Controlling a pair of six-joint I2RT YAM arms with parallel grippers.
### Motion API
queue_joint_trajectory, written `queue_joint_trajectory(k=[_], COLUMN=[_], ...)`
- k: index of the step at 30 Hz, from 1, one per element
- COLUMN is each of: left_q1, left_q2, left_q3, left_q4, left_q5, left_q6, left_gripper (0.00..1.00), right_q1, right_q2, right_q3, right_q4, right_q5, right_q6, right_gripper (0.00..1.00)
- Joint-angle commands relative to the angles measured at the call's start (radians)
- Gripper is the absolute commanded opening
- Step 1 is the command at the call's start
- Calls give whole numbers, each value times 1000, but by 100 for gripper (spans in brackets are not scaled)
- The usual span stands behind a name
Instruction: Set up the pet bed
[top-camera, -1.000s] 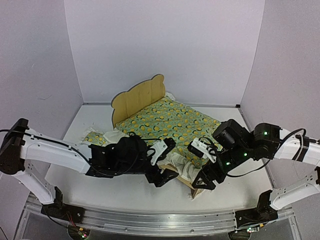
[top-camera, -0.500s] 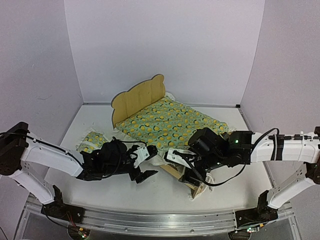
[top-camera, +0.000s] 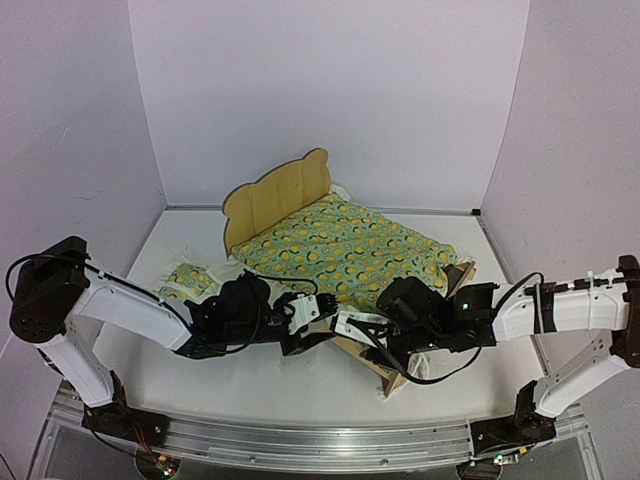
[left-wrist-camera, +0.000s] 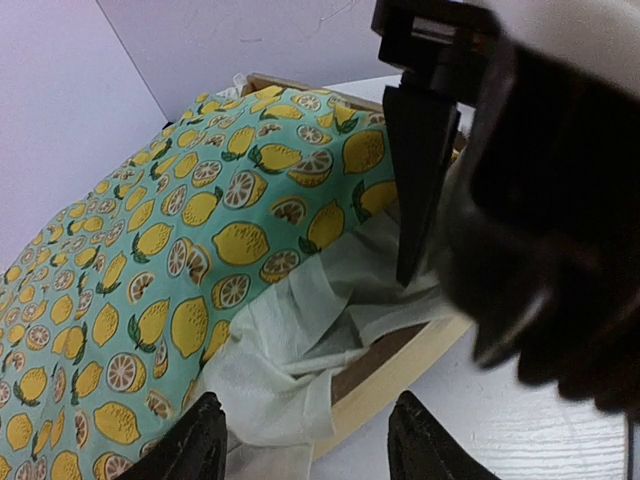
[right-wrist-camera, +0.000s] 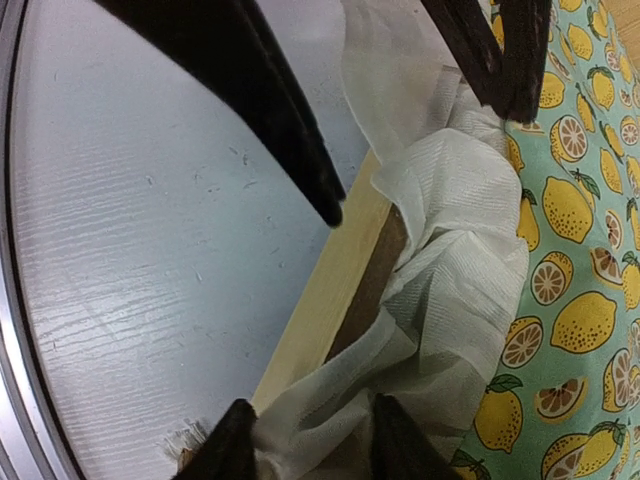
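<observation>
The pet bed (top-camera: 276, 196) stands mid-table with its eared plywood headboard at the back left. A lemon-print quilt (top-camera: 340, 248) covers it. Its white ruffle (left-wrist-camera: 300, 340) hangs over the near wooden rail (left-wrist-camera: 405, 372), and a strip of dark base panel (right-wrist-camera: 372, 280) shows. My left gripper (top-camera: 318, 312) (left-wrist-camera: 315, 445) is open, its fingers straddling the ruffle and rail. My right gripper (top-camera: 352, 325) (right-wrist-camera: 315, 450) faces it close by. It is open, with loose ruffle (right-wrist-camera: 440, 290) bunched between its fingers. The matching pillow (top-camera: 186, 281) lies left of the bed.
White walls close in the table at the back and both sides. A metal rail (top-camera: 300, 440) runs along the near edge by the arm bases. The two grippers' fingers nearly meet over the bed's near rail. Bare tabletop (right-wrist-camera: 140, 200) lies in front of the bed.
Both grippers have come in low to the bed's near rail, the right one moving left toward the left one. Both sets of jaws have narrowed around the ruffle.
</observation>
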Motion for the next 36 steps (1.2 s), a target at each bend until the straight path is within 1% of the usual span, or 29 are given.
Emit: queue_joint_trajectory(k=[1, 2, 4, 5, 6, 8, 11, 13, 14, 15, 16, 19, 24, 25, 27, 28, 31, 33, 34, 36], left_q1=[-2, -2, -2, -2, -2, -2, -2, -1, -2, -1, -1, 0, 2, 2, 2, 2, 2, 2, 2, 2], left_q2=[55, 66, 87, 95, 99, 97, 86, 77, 74, 72, 73, 97, 128, 130, 134, 133, 125, 95, 78, 29], left_q3=[76, 81, 90, 95, 93, 88, 75, 77, 78, 78, 78, 85, 89, 88, 94, 94, 101, 87, 75, 43], left_q4=[76, 75, 74, 75, 74, 71, 54, 20, 6, -7, -17, -46, -56, -56, -56, -55, -53, -52, -52, -54], left_q5=[74, 75, 76, 74, 73, 63, 46, 59, 75, 85, 95, 92, 51, 38, 4, -16, -102, -131, -135, -141], left_q6=[-3, -1, 7, 10, 13, 18, 36, 42, 41, 40, 43, 52, 58, 56, 51, 54, 48, 43, 46, 36], left_gripper=[52, 51, 49, 47, 46, 43, 42, 46, 51, 55, 56, 57, 55, 52, 43, 40, 20, 7, 4, 2], right_q1=[5, 4, 5, 4, 4, 5, 4, 4, 4, 4, 4, 4, 3, 3, 5, 4, 3, 4, 4, 4], right_q2=[-50, -60, -73, -76, -79, -86, -106, -126, -135, -141, -148, -173, -186, -190, -190, -188, -179, -174, -173, -172], right_q3=[5, 5, 9, 13, 16, 18, 23, 27, 31, 38, 46, 48, 64, 65, 68, 71, 79, 77, 79, 83], right_q4=[60, 54, 42, 35, 28, 18, 8, 8, 8, 8, 8, 8, 5, 5, 5, 5, 5, 5, 4, -1], right_q5=[9, -6, -29, -38, -51, -69, -79, -89, -91, -103, -117, -143, -131, -135, -137, -132, -130, -123, -123, -129], right_q6=[39, 44, 64, 74, 84, 107, 142, 172, 191, 209, 226, 255, 291, 294, 295, 297, 297, 299, 306, 325], right_gripper=[31, 27, 17, 3, 0, 0, 0, 0, 0, 0, 0, 0, 0, 0, 0, 0, 0, 0, 0, 0])
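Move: Both grippers are over the near edge of the lemon mattress. The white frill at my right hand is already between its open fingers, about 1 cm below the point where they close; my left hand's stretch of frill lies some 2 cm ahead, 1 cm right and 3 cm down. From my right hand, the frame's near corner is roughly 5 cm right, 6 cm back and 5 cm lower, and the mattress middle about 20 cm ahead and 5 cm left. I shut my right fingers on the frill, then lift it about 6 cm, easing 2 cm back as the wrist tilts some 20 degrees, swinging the fingertips towards my left. My left hand slides 2 cm right, half closing, pauses and reopens slightly, dips about 3 cm to the frill beside the rail, then edges 2 cm forward as its fingers pinch shut on the cloth. ##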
